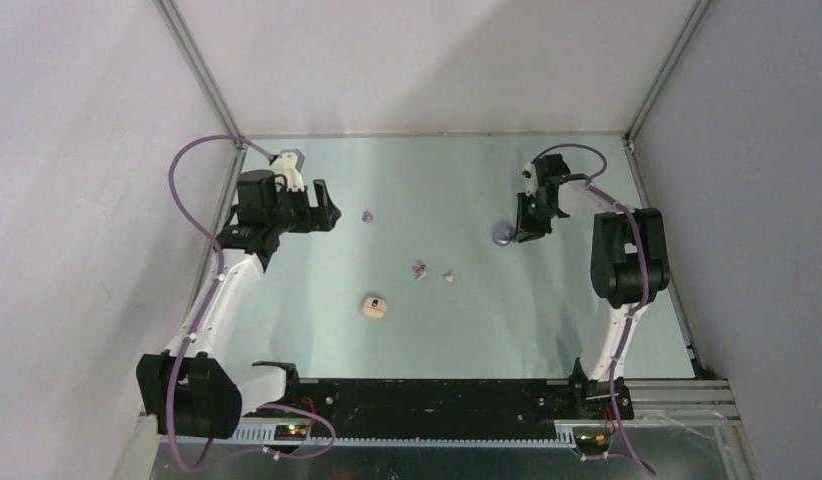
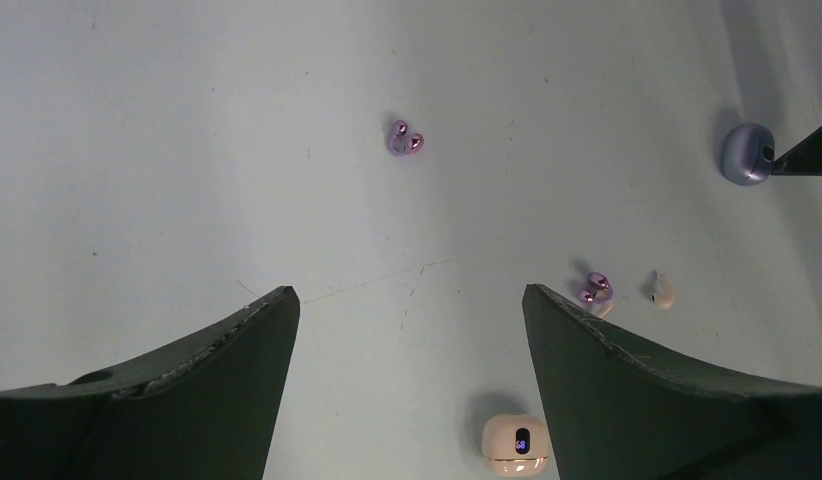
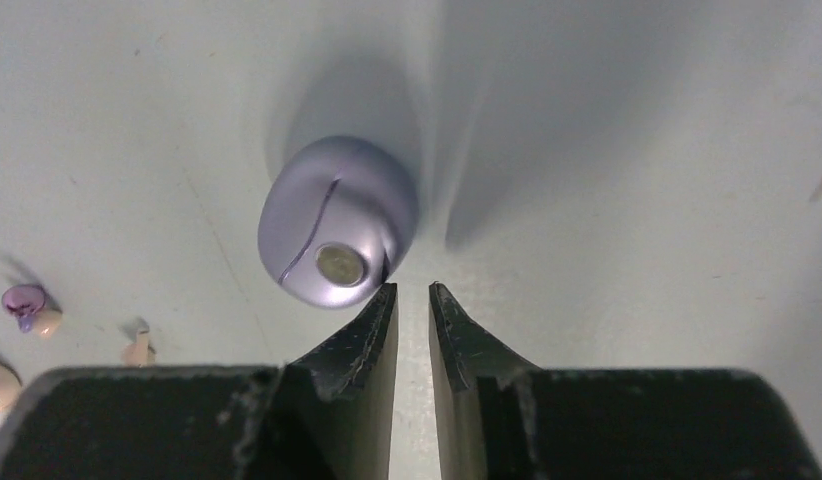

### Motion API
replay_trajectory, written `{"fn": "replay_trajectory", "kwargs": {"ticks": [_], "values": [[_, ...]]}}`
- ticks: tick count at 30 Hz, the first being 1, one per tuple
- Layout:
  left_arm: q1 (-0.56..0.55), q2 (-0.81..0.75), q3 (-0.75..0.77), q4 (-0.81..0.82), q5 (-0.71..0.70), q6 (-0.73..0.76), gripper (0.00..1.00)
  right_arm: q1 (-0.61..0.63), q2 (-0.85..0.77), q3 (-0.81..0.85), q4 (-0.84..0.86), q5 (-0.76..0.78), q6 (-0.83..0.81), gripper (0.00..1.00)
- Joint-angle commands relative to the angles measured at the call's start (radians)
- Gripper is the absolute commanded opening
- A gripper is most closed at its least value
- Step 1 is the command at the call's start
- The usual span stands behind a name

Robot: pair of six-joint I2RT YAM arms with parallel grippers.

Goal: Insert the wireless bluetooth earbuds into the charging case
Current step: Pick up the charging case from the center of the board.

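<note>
A lavender charging case (image 3: 337, 220) lies closed on the table; it also shows in the top view (image 1: 503, 234) and the left wrist view (image 2: 747, 154). My right gripper (image 3: 412, 290) is shut but for a thin gap and holds nothing. Its left fingertip (image 3: 387, 300) is at the case's near edge. A beige case (image 1: 375, 307) lies closed mid-table, with a lit display (image 2: 521, 443). One purple earbud (image 2: 404, 139) lies alone, ahead of my open, empty left gripper (image 2: 409, 295). Another purple earbud (image 2: 595, 288) lies against a cream bud, with a second cream earbud (image 2: 663, 290) beside them.
Grey walls and a metal frame (image 1: 202, 70) enclose the pale table (image 1: 437, 170). In the top view the left gripper (image 1: 327, 210) is a little left of centre and the right gripper (image 1: 524, 232) a little right of centre. A black rail (image 1: 427, 395) runs along the near edge.
</note>
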Motion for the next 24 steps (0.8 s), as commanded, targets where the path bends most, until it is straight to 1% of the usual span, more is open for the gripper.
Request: {"fn": "replay_trajectory", "kwargs": {"ticks": [1, 4, 7, 9, 10, 11, 12, 13, 14, 15, 16, 17, 18, 19, 20, 21, 22, 23, 24], "values": [[0.003, -0.014, -0.004, 0.054, 0.001, 0.000, 0.89, 0.038, -0.068, -0.014, 0.017, -0.030, 0.020, 0.24], [0.003, -0.012, -0.006, 0.057, 0.001, -0.001, 0.89, 0.047, -0.070, -0.012, 0.031, -0.038, 0.021, 0.26], [0.002, -0.008, -0.010, 0.060, 0.000, -0.003, 0.89, 0.050, -0.068, -0.001, 0.011, -0.078, 0.001, 0.30], [0.003, -0.009, -0.006, 0.055, -0.001, 0.000, 0.89, 0.044, -0.069, 0.020, -0.031, -0.130, -0.047, 0.32], [0.004, -0.009, -0.005, 0.048, -0.003, 0.006, 0.89, 0.041, -0.063, 0.059, -0.087, -0.176, -0.074, 0.33], [0.003, -0.008, -0.001, 0.043, -0.005, 0.010, 0.89, 0.035, -0.057, 0.085, -0.125, -0.197, -0.152, 0.36], [0.003, -0.009, 0.001, 0.036, -0.005, 0.018, 0.89, 0.034, -0.038, 0.151, -0.208, -0.232, -0.200, 0.39], [0.003, -0.009, 0.002, 0.034, -0.007, 0.023, 0.89, 0.032, -0.025, 0.190, -0.249, -0.244, -0.298, 0.43], [0.002, -0.009, 0.002, 0.033, -0.009, 0.031, 0.89, 0.031, 0.003, 0.272, -0.333, -0.261, -0.353, 0.47], [0.003, -0.009, 0.000, 0.032, -0.011, 0.034, 0.89, 0.033, 0.021, 0.311, -0.371, -0.271, -0.455, 0.49], [0.003, -0.010, 0.001, 0.034, -0.009, 0.040, 0.88, 0.033, 0.054, 0.391, -0.444, -0.291, -0.505, 0.50], [0.003, -0.010, -0.001, 0.035, 0.001, 0.043, 0.88, 0.035, 0.071, 0.429, -0.474, -0.305, -0.601, 0.53], [0.003, -0.009, -0.001, 0.036, 0.009, 0.049, 0.88, 0.035, 0.101, 0.513, -0.525, -0.336, -0.644, 0.57], [0.003, -0.009, 0.000, 0.036, 0.028, 0.051, 0.88, 0.039, 0.115, 0.535, -0.552, -0.356, -0.744, 0.59], [0.002, -0.008, 0.004, 0.033, 0.041, 0.057, 0.88, 0.045, 0.145, 0.591, -0.608, -0.388, -0.796, 0.60], [0.003, -0.009, 0.006, 0.033, 0.065, 0.059, 0.89, 0.051, 0.159, 0.620, -0.640, -0.395, -0.909, 0.61], [0.004, -0.008, 0.008, 0.031, 0.076, 0.062, 0.89, 0.064, 0.189, 0.667, -0.696, -0.389, -0.963, 0.62], [0.003, -0.009, 0.009, 0.030, 0.097, 0.063, 0.89, 0.070, 0.201, 0.683, -0.715, -0.380, -1.057, 0.62], [0.002, -0.010, 0.011, 0.028, 0.105, 0.065, 0.89, 0.078, 0.216, 0.693, -0.730, -0.354, -1.097, 0.64]]}}
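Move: Just left of the right fingertips sits the purple charging case, its middle about 3 cm left, 2 cm ahead and 1 cm below the right hand, its near right edge against the left finger's tip. The small white earbud lies some 14 cm left and 8 cm back of that hand, the purple earbud roughly 20 cm left and 7 cm back. From the left hand, the case is about 32 cm right, 7 cm ahead and 18 cm lower. Sweeping left and a little back along the case's near side, the right hand stays almost level for 3 to 4 cm. It then comes free and climbs steeply, drifting forward, to end some 11 cm higher above the case. Meanwhile the hand turns about 45 degrees counter-clockwise, and the fingers spread from a narrow gap to over half open. ##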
